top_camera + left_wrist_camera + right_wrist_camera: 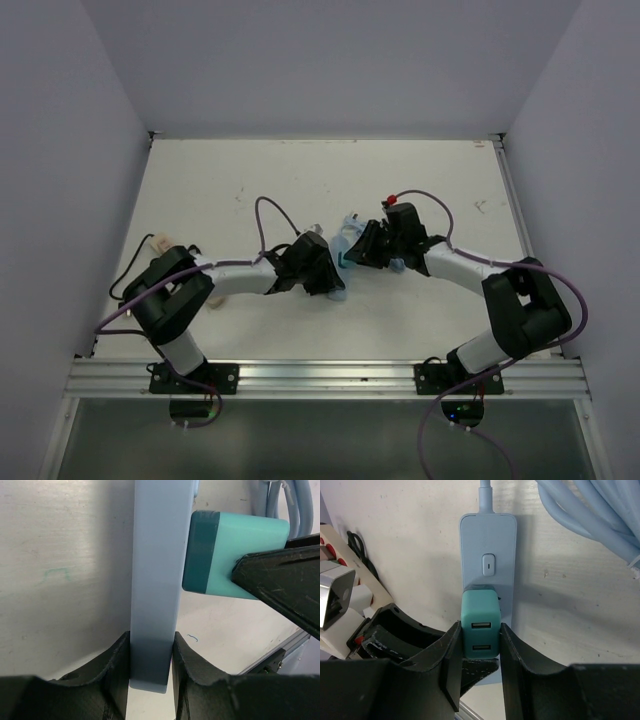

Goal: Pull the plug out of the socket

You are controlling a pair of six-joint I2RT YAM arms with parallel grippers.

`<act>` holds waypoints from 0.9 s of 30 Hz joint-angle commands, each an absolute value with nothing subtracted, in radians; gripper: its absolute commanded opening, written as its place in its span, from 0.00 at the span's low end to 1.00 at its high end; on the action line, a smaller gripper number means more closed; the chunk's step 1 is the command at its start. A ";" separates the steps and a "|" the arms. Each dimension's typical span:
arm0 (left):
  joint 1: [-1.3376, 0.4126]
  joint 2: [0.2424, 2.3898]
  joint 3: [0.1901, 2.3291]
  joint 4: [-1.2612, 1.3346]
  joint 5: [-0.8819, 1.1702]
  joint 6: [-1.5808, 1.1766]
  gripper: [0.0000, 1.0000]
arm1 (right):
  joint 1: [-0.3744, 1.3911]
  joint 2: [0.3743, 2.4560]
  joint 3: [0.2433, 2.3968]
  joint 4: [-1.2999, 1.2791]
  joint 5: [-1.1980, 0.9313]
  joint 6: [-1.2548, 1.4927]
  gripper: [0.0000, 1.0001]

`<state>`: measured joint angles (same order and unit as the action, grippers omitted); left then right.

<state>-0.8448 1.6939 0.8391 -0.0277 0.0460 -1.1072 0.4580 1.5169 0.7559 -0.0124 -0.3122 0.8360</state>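
A teal USB plug [481,622] sits in a pale blue socket strip [488,545] that lies on the white table. My right gripper [480,645] is shut on the plug's two sides. My left gripper [151,655] is shut on the end of the socket strip [157,580]. In the left wrist view the plug [225,555] butts against the strip's face, with a right finger [285,580] on it. In the top view both grippers meet at mid-table, left gripper [325,275] and right gripper [362,250], with the plug [344,261] between them.
The strip's pale blue cable lies coiled [590,510] just beyond it. A white power strip with red switches [335,580] lies to the left of my right gripper. The table's metal front rail [330,375] runs under the arms' bases.
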 commanded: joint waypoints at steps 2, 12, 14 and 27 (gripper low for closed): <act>-0.808 1.664 0.808 -0.282 -0.170 -1.120 0.00 | 0.430 1.489 0.718 -0.147 -0.285 0.810 0.00; -0.787 1.638 0.739 -0.325 -0.198 -1.170 0.00 | 0.379 1.447 0.701 -0.146 -0.314 0.811 0.00; -0.782 1.640 0.735 -0.328 -0.201 -1.181 0.00 | 0.377 1.431 0.695 -0.146 -0.319 0.816 0.00; -0.784 1.644 0.736 -0.364 -0.245 -1.193 0.00 | 0.341 1.324 0.712 -0.175 -0.302 0.868 0.00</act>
<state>-0.7979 1.6020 0.7898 -0.1539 -0.1265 -1.1969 0.3645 1.3712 0.7071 -0.1665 -0.3271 0.8570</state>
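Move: Between the right fingers the green plug is still seated in the blue socket, whose middle lies about 2 cm to the left of that hand, level with it fore and aft and some 3 cm below. The cable bundle lies about 4 cm ahead, 6 cm right and 5 cm below. From the left hand, which grips the socket's near end, the plug is roughly 5 cm ahead, 4 cm right and 2 cm higher. Pulling against each other with grips kept, both hands first ease back a little over 1 cm. Then they part quickly: the right draws the plug about 4 cm to the right and 1 cm up, away from the socket, while the left carries the socket's near end some 4 cm left and 3 cm forward, turning about 10 degrees counter-clockwise. ##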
